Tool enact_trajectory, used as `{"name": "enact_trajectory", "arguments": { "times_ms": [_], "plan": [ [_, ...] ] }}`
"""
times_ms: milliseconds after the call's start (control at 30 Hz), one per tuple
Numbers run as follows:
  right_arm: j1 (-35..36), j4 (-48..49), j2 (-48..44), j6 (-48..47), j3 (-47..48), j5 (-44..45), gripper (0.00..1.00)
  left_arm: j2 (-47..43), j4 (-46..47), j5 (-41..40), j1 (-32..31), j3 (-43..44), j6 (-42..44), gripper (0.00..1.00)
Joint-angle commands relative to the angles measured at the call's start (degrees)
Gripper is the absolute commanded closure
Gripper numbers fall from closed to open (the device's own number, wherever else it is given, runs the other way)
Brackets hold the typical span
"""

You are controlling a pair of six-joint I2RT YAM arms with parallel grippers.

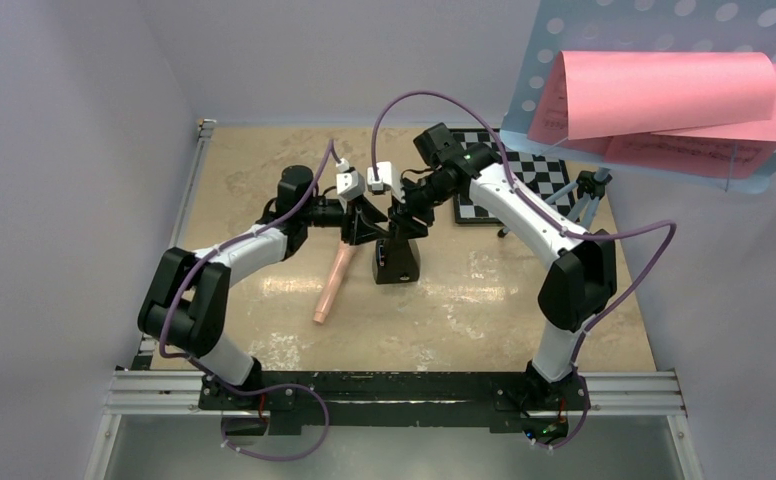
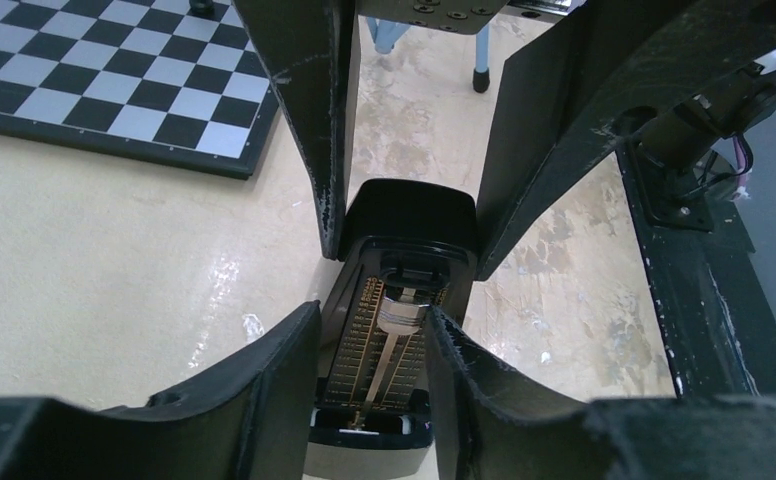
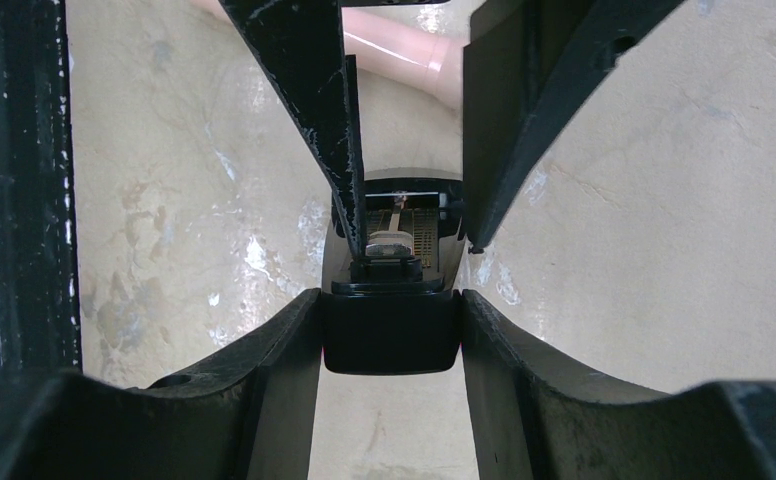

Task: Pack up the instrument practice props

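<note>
The small black metronome (image 1: 397, 262) stands upright mid-table. My right gripper (image 3: 391, 300) is shut on its black top cap (image 3: 391, 335), both fingers pressed against its sides. My left gripper (image 2: 372, 310) is open, its fingertips apart either side of the metronome's gold scale and silver pendulum (image 2: 394, 330), facing the right gripper (image 2: 404, 255). The peach-pink recorder (image 1: 332, 285) lies on the table just left of the metronome, also seen as a pink tube (image 3: 394, 50). The light-blue music stand (image 1: 654, 40) with pink sheet-music pages (image 1: 664, 95) rises at the back right.
A black-and-white chessboard (image 1: 534, 175) lies behind the right arm, close to the stand's tripod legs (image 1: 589, 200). One blue tripod leg (image 2: 481, 50) shows beyond the metronome. The arms' mounting rail (image 1: 394, 392) runs along the near edge. Walls close in on both sides.
</note>
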Motion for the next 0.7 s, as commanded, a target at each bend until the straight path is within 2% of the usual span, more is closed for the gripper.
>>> {"name": "enact_trajectory", "arguments": {
  "times_ms": [0,33,100,133,267,467,567,667],
  "plan": [
    [2.94,-2.32,2.90,-3.02,-0.56,-2.49,1.00,-3.98,3.09,0.72,-1.09,0.97,3.90,0.37],
    [2.85,-2.57,3.00,-3.36,-0.38,-2.43,1.00,-5.04,1.94,-0.10,-1.09,0.33,5.68,0.23],
    [2.88,-3.03,3.45,-3.62,0.29,-2.50,1.00,-7.24,-1.05,-1.52,-1.09,-0.49,8.98,0.07],
    [2.87,-3.09,3.63,-3.64,0.63,-2.52,1.00,-8.22,-2.69,-1.98,-1.09,-0.79,10.64,0.01],
    [2.80,-3.19,4.13,-3.49,1.68,-2.61,1.00,-11.67,-9.70,-3.70,-1.09,-1.14,15.97,0.01],
    [2.57,-2.95,4.23,-3.56,2.31,-1.04,1.00,-21.78,-31.01,-5.86,1.06,-2.04,29.48,0.01],
    [2.41,-2.88,4.39,-3.56,2.29,-0.24,1.00,-27.79,-38.29,-9.16,2.87,-3.90,30.27,0.01],
    [2.14,-3.03,4.39,-3.15,2.39,-0.07,1.00,-32.45,-42.14,-18.95,3.22,-4.02,25.82,0.01]
  ]
}}
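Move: The left hand's part-open fingers are at the metronome's face; the metronome's middle lies about 4 cm to their right, 2 cm back and 7 cm below. The pink microphone lies on the table some 9 cm left of the left hand, 7 cm back and 16 cm lower. The right hand already grips the metronome's top, with its middle some 8 cm below, 2 cm back and level left to right. Left hand opens wide, rises 4 cm, then retreats left and back; right shifts metronome about 2 cm left. ##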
